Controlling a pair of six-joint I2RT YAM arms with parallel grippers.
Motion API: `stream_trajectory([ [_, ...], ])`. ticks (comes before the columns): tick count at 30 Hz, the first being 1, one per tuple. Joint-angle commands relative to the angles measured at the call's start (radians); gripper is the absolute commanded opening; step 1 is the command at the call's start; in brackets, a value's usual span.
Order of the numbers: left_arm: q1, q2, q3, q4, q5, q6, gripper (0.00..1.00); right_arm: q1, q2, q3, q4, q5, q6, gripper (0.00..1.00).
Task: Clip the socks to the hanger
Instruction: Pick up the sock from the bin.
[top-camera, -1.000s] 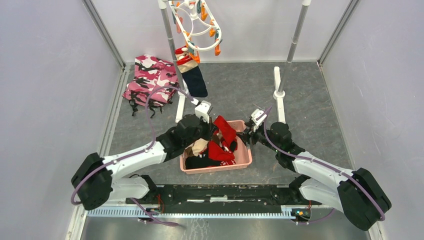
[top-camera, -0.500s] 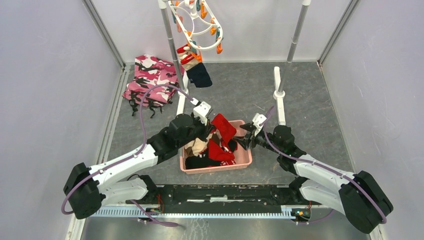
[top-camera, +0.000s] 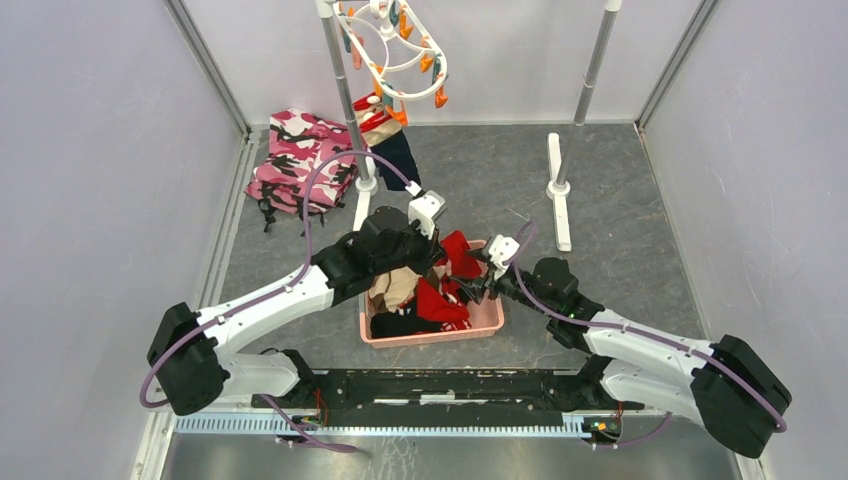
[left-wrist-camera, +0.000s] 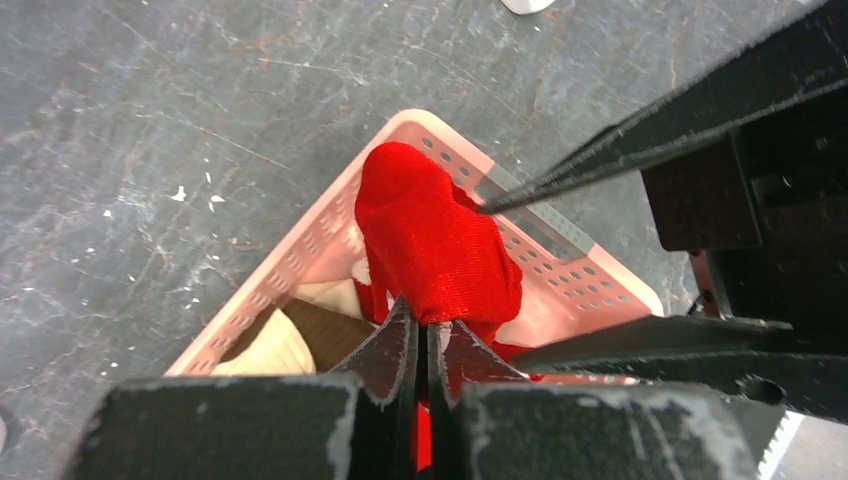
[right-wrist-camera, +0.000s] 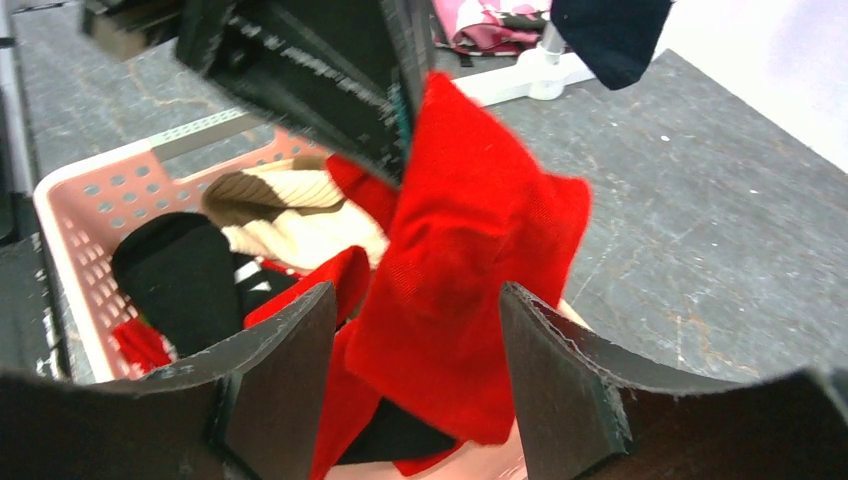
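Observation:
My left gripper (top-camera: 432, 246) (left-wrist-camera: 431, 322) is shut on a red sock (top-camera: 457, 250) (left-wrist-camera: 432, 240) (right-wrist-camera: 470, 250) and holds it above the pink basket (top-camera: 490, 318) (left-wrist-camera: 330, 225) (right-wrist-camera: 70, 190). My right gripper (top-camera: 482, 275) (right-wrist-camera: 418, 335) is open, its jaws on either side of the hanging red sock, not closed on it. The basket holds more socks: red (top-camera: 436, 300), beige (top-camera: 396, 288) (right-wrist-camera: 290, 215) and black (top-camera: 398, 324) (right-wrist-camera: 185, 270). The white hanger (top-camera: 395, 45) with orange and teal clips hangs at the back, a red, beige and navy sock (top-camera: 395, 150) clipped below it.
A pink camouflage cloth (top-camera: 298, 158) lies at the back left. Two grey rack poles (top-camera: 345, 95) (top-camera: 592, 60) stand on white feet (top-camera: 558, 195). Grey walls close in both sides.
My left gripper has moved up a little with the red sock. My right gripper has moved left until its open jaws flank the sock. The hanger and its sock swing.

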Motion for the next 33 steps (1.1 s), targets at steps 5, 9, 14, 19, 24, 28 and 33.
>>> stream_trajectory([
  [5,-0.004,-0.005,0.034,-0.009,0.113,-0.074,0.02,0.056,0.082,0.066,0.057,0.184,0.022,0.64],
  [9,-0.004,-0.007,0.030,-0.015,0.130,-0.074,0.02,0.074,0.116,0.081,0.048,0.189,0.018,0.58],
  [14,-0.004,-0.019,0.006,-0.010,0.119,-0.065,0.02,0.074,0.121,0.081,0.043,0.179,0.018,0.38],
  [19,-0.004,-0.028,-0.002,-0.030,0.082,-0.042,0.11,0.073,0.107,0.086,0.011,0.168,-0.001,0.15],
  [24,-0.003,-0.065,-0.026,-0.047,0.004,-0.009,0.23,0.073,0.079,0.091,-0.020,0.156,-0.025,0.01],
  [28,-0.004,-0.118,-0.076,-0.026,-0.039,0.038,0.38,0.074,0.048,0.096,-0.041,0.133,-0.019,0.00],
  [33,-0.004,-0.200,-0.198,0.089,-0.113,0.067,0.63,0.073,-0.020,0.121,-0.105,0.117,-0.019,0.00],
])
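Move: The red sock is still pinched in the left hand over the bin; its middle lies about 2 cm ahead, 2 cm left and 2 cm below the open right hand. The bin's middle is some 6 cm back, 6 cm left and 11 cm below that hand, with a second red sock in it about 8 cm back and 5 cm left, just as low. From the left hand the held sock's middle is roughly 4 cm right, level with it ahead and 4 cm below. The red sock passes from hand to hand: the left keeps its pinch and draws back about 2 cm, while the open right hand eases some 2 cm down, slightly forward and left, and closes on the cloth. The left fingers then open, let go and withdraw left about 3.5 cm; the right, pinching, rises some 1.5 cm. ##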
